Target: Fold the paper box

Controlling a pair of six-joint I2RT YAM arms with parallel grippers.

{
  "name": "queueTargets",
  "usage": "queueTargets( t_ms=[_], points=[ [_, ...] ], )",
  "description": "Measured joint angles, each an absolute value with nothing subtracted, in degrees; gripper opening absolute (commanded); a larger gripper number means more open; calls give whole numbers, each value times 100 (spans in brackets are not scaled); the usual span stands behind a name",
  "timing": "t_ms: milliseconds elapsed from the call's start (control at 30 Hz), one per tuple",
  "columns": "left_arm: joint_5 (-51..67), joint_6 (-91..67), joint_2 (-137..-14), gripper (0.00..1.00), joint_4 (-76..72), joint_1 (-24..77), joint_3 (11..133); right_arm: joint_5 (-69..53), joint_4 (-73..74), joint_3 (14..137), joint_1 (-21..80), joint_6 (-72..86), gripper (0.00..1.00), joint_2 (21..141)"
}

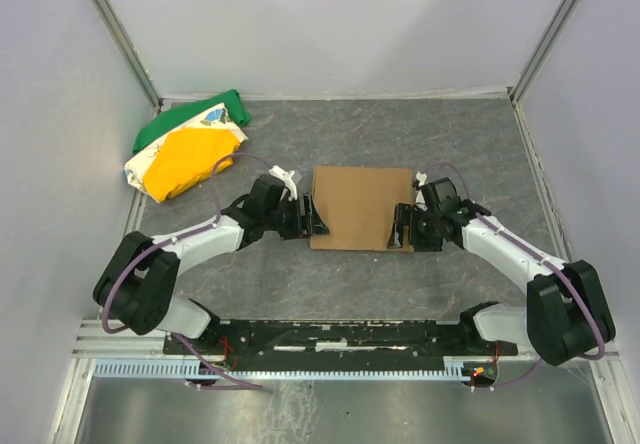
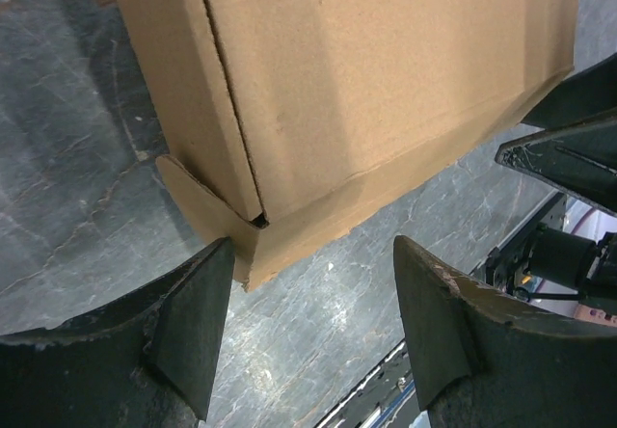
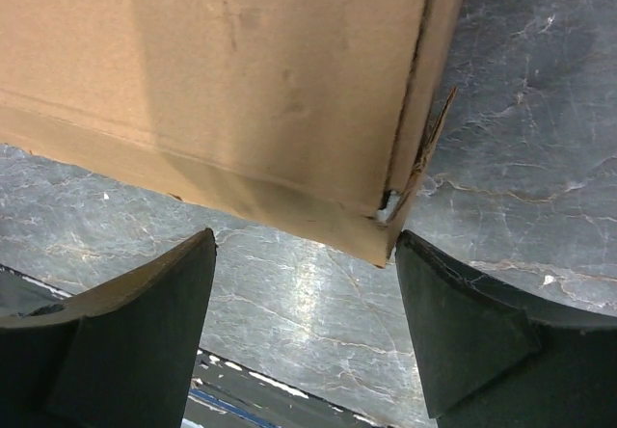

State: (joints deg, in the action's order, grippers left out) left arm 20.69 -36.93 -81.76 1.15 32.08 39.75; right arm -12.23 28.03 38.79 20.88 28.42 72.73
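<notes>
The paper box [image 1: 360, 207] is plain brown cardboard, folded into a shallow closed rectangle, lying flat in the middle of the table. My left gripper [image 1: 311, 219] is at its near left corner, jaws open, with nothing between them. In the left wrist view the box [image 2: 366, 91] corner sits just ahead of the left finger [image 2: 188, 327], and the gripper [image 2: 313, 245] spans bare table. My right gripper [image 1: 403, 226] is at the near right corner, open too. In the right wrist view the box [image 3: 222, 81] corner nearly touches the right finger [image 3: 463, 336] of that gripper [image 3: 306, 237].
A green, yellow and white cloth bundle [image 1: 187, 146] lies at the back left, near the wall. Grey walls enclose the grey marbled table [image 1: 350, 134] on three sides. A black rail [image 1: 330, 339] with the arm bases runs along the near edge.
</notes>
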Motion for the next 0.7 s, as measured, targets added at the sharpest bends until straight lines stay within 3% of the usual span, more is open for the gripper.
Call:
queueTargets(
  t_ms=[700],
  points=[
    [2112, -3691, -7972, 74, 707, 3308, 4370, -1511, 3452, 4410, 2073, 2792, 80, 6591]
  ],
)
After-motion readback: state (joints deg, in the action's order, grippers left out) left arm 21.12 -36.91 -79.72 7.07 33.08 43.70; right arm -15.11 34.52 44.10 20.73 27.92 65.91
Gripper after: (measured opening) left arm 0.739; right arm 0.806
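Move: The box's near-left corner sits between the left hand's open fingers, roughly 1 cm ahead and 1 cm to the left of the hand point. The near-right corner sits likewise between the right hand's open fingers, about 1 cm ahead and 1 cm to the right. The box's middle lies some 9 cm ahead and 10 cm right of the left hand, and about 9 cm ahead and 9 cm left of the right hand. All of these are about a centimetre lower than the hands. Upward with both hands, the near end of the box kept between them: the right rises first, about 5 cm, tipping up slightly, and the left follows late by some 2 cm. Each first eases under 1 cm inward, its outer finger still against the outside of its near corner, fingers staying open. ##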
